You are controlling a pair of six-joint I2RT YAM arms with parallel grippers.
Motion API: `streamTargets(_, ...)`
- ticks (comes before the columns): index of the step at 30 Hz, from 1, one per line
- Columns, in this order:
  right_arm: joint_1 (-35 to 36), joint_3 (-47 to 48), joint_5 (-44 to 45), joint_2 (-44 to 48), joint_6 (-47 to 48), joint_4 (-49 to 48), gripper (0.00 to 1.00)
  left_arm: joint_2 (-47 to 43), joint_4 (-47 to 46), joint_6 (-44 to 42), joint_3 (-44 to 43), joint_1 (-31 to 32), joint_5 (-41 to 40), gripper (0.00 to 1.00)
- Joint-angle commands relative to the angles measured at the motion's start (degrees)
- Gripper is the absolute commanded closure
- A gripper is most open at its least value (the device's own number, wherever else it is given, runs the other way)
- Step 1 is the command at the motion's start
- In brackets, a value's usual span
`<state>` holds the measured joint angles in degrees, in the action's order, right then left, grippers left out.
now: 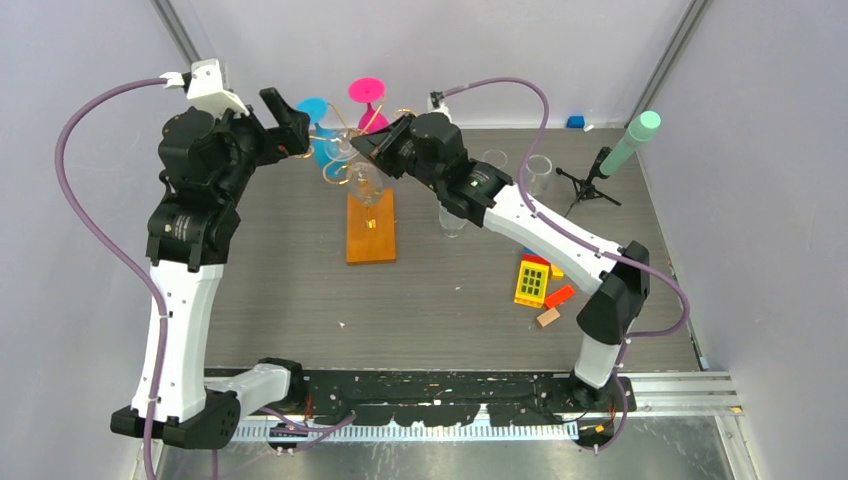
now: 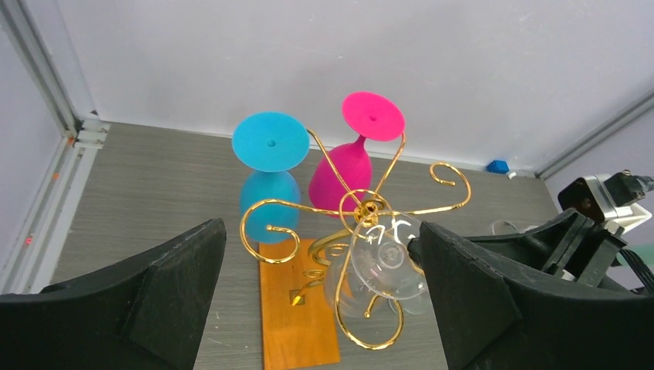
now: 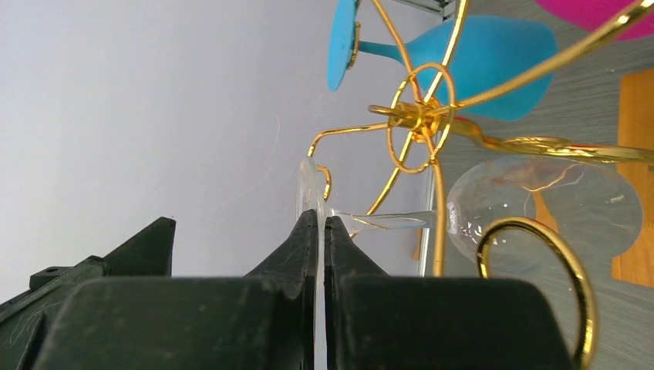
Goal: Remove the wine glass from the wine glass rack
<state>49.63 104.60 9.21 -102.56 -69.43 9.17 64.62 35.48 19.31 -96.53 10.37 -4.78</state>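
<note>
The wine glass rack point(image 1: 370, 228) is a gold wire stand on an orange-brown wooden base point(image 2: 297, 324). A clear wine glass point(image 2: 389, 258) hangs upside down from one scroll arm, its bowl point(image 3: 563, 204) below the wire. My right gripper point(image 3: 321, 220) is shut on the thin edge of that glass's foot, reaching in from the right point(image 1: 372, 145). Wide open and holding nothing, my left gripper point(image 2: 320, 231) hovers above the rack's left side point(image 1: 295, 125). A blue glass point(image 2: 270, 142) and a pink glass point(image 2: 372, 116) also hang on the rack's far side.
Clear cups point(image 1: 538, 170) stand at the back right, and another point(image 1: 452, 222) sits under the right arm. A black tripod with a mint-green tip point(image 1: 630, 145) is at the far right. Toy bricks point(image 1: 535, 280) lie right of centre. Walls close in on three sides.
</note>
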Motion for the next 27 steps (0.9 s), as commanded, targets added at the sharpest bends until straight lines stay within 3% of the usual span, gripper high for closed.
streamTargets(1,-0.28,-1.01,2.39,5.70,-3.47,-3.25,1.00,-0.57,-4.73,0.11,0.76,-0.34,4.47,0.01)
streamTargets(20,-0.41,-8.88,-2.78,18.65,-11.56,0.71,1.00,-2.90,-3.15,-4.91,2.56,-0.35,17.52,0.03)
streamTargets(27,-0.42,-9.58,-7.30,22.82,-16.25,6.25,1.00,-9.35,-7.60,-5.99,10.83,-0.35,32.54,0.03)
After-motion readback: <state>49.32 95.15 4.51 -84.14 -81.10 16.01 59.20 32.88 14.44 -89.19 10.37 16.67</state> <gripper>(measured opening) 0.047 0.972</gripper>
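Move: Just below the right hand's shut fingers hangs the clear wine glass, foot up, its middle about 10 cm down and 2 cm ahead. The rack's hub is roughly 11 cm ahead, 1 cm left and 6 cm lower; the blue glass 14 cm ahead and 9 cm left. From the open left hand, the clear glass is about 6 cm ahead, 8 cm right and 18 cm down, the hub 14 cm ahead and 7 cm right. Drawing the clear wine glass out from the rack's near hooks, the right hand keeps its pinch on the foot and goes back about 7 cm and right nearly as far, rising some 6 cm after a slight dip and rolling about 10 degrees, left side up. The left hand, fingers still open, shifts right, then back too, swinging about 20 degrees clockwise towards the glass. ##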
